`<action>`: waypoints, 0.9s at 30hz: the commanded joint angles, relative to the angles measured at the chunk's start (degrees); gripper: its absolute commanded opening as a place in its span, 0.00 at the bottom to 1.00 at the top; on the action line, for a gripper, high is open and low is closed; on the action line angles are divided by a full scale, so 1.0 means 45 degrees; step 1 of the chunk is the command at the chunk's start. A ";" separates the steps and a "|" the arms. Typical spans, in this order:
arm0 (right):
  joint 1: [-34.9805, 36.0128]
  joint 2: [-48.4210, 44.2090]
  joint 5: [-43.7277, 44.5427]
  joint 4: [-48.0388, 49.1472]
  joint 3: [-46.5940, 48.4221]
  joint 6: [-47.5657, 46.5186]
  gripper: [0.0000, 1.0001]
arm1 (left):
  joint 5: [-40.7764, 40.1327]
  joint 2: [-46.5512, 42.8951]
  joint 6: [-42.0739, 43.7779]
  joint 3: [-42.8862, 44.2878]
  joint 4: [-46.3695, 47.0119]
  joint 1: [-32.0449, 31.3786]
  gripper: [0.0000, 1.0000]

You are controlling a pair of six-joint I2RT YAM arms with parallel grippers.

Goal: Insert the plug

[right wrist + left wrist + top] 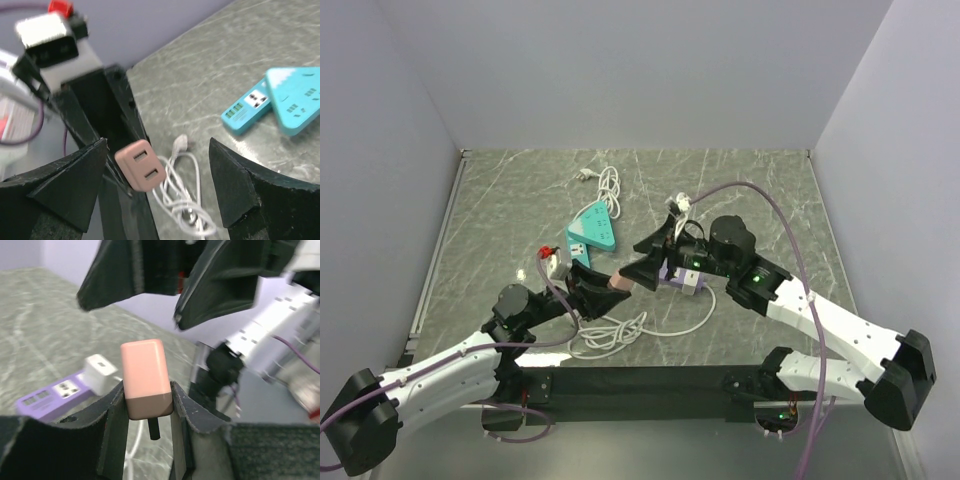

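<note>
My left gripper (603,285) is shut on a small brownish-pink cube adapter (145,375) and holds it above the table, its black prong pointing down. The adapter also shows in the right wrist view (140,165). My right gripper (648,258) is open and empty, its jaws spread wide on either side of the adapter without touching it. The white square plug (100,372) sits on the end of a purple power strip (50,397), below the right arm (692,282). Its thin white cable (610,335) lies coiled near the front edge.
A teal power strip (592,230) lies behind the grippers and shows in the right wrist view (280,102). A white camera with a red connector sits on my left wrist. Another white cable (607,185) lies at the back. A slim white cable-end plug (180,142) lies on the coil.
</note>
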 commanded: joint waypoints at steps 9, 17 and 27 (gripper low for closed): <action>-0.0105 -0.1537 -0.4585 -0.0046 -0.0951 -0.1307 0.80 | 0.3505 0.0238 -0.0422 0.0739 0.1769 0.0057 0.01; 0.0402 -0.0912 -0.5429 -0.0123 -0.0717 -0.1561 0.74 | 0.3622 0.0356 -0.0461 0.0701 0.1944 0.0038 0.01; 0.0911 -0.0424 -0.5781 0.1476 -0.0892 -0.1034 0.45 | 0.3563 0.0394 -0.0383 0.0681 0.1866 0.0038 0.01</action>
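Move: The pink plug is already in the left fingertips, about 1 cm ahead of and 2 cm right of that hand's point. From the open right hand the plug lies roughly 4 cm back, 3 cm left and 3 cm lower. On the table some 25 cm below the right hand, the purple strip is about 9 cm ahead and 9 right, its white charger 8 ahead and 13 right; the cable coil is 6 back and 7 left. Right hand swings back about 9 cm, turning counter-clockwise, and closes around the left-held plug, which draws back 5 cm. ##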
